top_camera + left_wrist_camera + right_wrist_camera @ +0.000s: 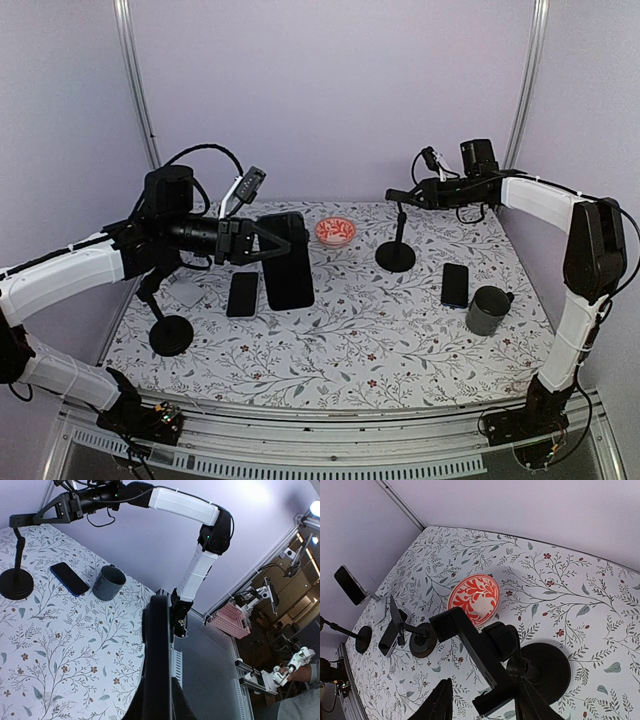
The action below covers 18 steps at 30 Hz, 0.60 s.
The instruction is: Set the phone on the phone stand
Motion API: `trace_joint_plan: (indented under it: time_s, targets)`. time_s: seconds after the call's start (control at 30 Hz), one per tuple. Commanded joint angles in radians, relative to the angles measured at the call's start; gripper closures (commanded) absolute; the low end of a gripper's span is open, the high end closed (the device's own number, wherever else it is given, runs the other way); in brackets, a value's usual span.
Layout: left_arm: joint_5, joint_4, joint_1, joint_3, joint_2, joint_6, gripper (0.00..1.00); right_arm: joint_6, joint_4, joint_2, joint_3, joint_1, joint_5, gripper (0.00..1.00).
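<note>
My left gripper is shut on a large black phone and holds it upright above the table's left middle. In the left wrist view the phone shows edge-on between the fingers of that gripper. The black phone stand has a round base and a thin pole at the back right. My right gripper is at the stand's top. In the right wrist view that gripper is open, with the stand's cradle slanting between its fingers, against the right one, above the base.
A red patterned bowl sits left of the stand. Two small phones lie flat on the table. A grey mug stands at the right. A second black stand is at the front left. Another phone is propped up at the left.
</note>
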Motion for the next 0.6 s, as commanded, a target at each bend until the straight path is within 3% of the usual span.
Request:
trace_joint_plan:
  time_s: [0.0, 0.17, 0.3, 0.57]
  targets:
    - [0.007, 0.028, -0.017, -0.001, -0.029, 0.002, 1.0, -0.008, -0.004, -0.027, 0.006, -0.002, 0.003, 0.59]
    - [0.004, 0.02, -0.02, 0.004, -0.032, 0.004, 1.0, 0.003, -0.008, -0.018, 0.012, -0.002, -0.013, 0.68]
    - [0.005, 0.018, -0.022, 0.0, -0.035, 0.008, 1.0, 0.0, -0.004, -0.035, -0.009, -0.002, -0.024, 0.91]
    - [0.068, 0.011, -0.02, 0.048, -0.026, 0.056, 0.98, 0.014, 0.016, -0.115, -0.062, 0.009, -0.051, 0.94]
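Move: The phone stand's head is right at the right hand's fingertips, its middle about 3 cm to the left and 1 cm lower. Table-level things lie some 20 cm below: the red bowl roughly 10 cm ahead and 21 cm left, the loose phone 10 cm back and 12 cm right, the mug 18 cm back and 16 cm right. From the left hand, already holding the phone, that head lies about 28 cm ahead, 28 cm right and 9 cm lower. The right fingers pinch the near end of the stand's head, then draw it back about 1 cm. ##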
